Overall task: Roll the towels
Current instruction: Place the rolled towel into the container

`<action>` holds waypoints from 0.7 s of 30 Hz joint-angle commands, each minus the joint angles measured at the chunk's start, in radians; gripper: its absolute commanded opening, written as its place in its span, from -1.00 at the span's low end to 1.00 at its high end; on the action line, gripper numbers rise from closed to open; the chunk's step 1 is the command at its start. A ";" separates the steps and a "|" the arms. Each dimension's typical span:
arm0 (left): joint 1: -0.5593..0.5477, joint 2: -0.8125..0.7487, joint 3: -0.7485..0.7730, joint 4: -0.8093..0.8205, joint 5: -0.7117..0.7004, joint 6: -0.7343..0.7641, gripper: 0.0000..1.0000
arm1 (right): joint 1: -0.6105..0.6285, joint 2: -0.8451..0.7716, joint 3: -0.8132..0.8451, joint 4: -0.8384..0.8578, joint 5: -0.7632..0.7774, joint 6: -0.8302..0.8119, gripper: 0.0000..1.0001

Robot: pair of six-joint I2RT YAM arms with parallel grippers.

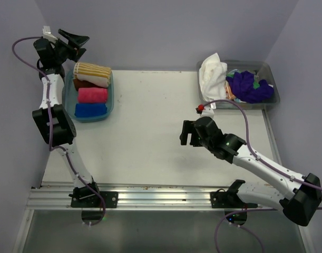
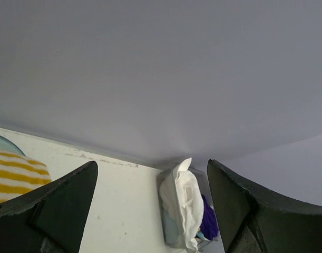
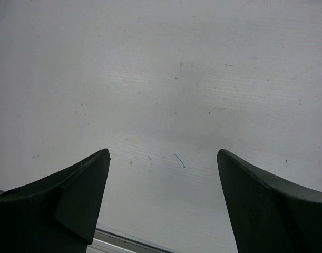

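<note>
Rolled towels lie in a teal tray at the back left: yellow-striped, brown, pink and blue. Unrolled towels fill a grey bin at the back right, a white one draped over its left end and a purple one beside it. My left gripper hangs open and empty, raised behind the tray. Its wrist view shows the striped towel and the white towel far off. My right gripper stands open over the bare table, holding nothing.
The white table ends in a metal rail at the near edge, where both arm bases are bolted. Purple walls close in at the back and both sides. A purple cable loops above the right arm.
</note>
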 commanded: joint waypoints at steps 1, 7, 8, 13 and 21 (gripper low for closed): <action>0.034 0.088 0.112 -0.070 -0.023 0.064 0.75 | 0.005 -0.019 -0.014 0.000 0.031 0.008 0.74; 0.037 0.268 0.209 0.048 -0.064 0.046 0.73 | 0.005 0.038 0.002 0.017 -0.006 -0.001 0.73; 0.037 0.297 0.214 0.045 -0.072 0.052 0.73 | 0.005 0.041 0.001 0.020 -0.008 0.000 0.73; 0.037 0.268 0.049 0.031 -0.130 0.098 0.69 | 0.005 0.059 -0.004 0.035 -0.011 0.002 0.74; 0.036 0.132 -0.118 0.054 -0.204 0.119 0.68 | 0.005 0.070 0.007 0.038 -0.018 0.000 0.73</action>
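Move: The rolled striped towel lies at the far end of the teal container, about 5 cm ahead of the left hand, straight in line with it and some 27 cm below. The brown towel peeks out under its near-left side, about 1 cm back and 2 cm to the hand's left; the red towel is some 7 cm back and the blue one 15 cm back, both level sideways. From the right hand, the striped towel lies about 42 cm ahead, 45 cm to the left and 10 cm below. With its fingers staying wide open, the left hand plunges about 17 cm towards the striped towel, swinging some 5 cm left and forward as it drops, then eases back a couple of centimetres and begins to lift slightly, close over the towel's left end. On the way the fingers tip down and turn counter-clockwise, each by about 10 degrees, and the lower finger seems to reach the towel, while the empty right hand sinks about 2 cm over bare table. ##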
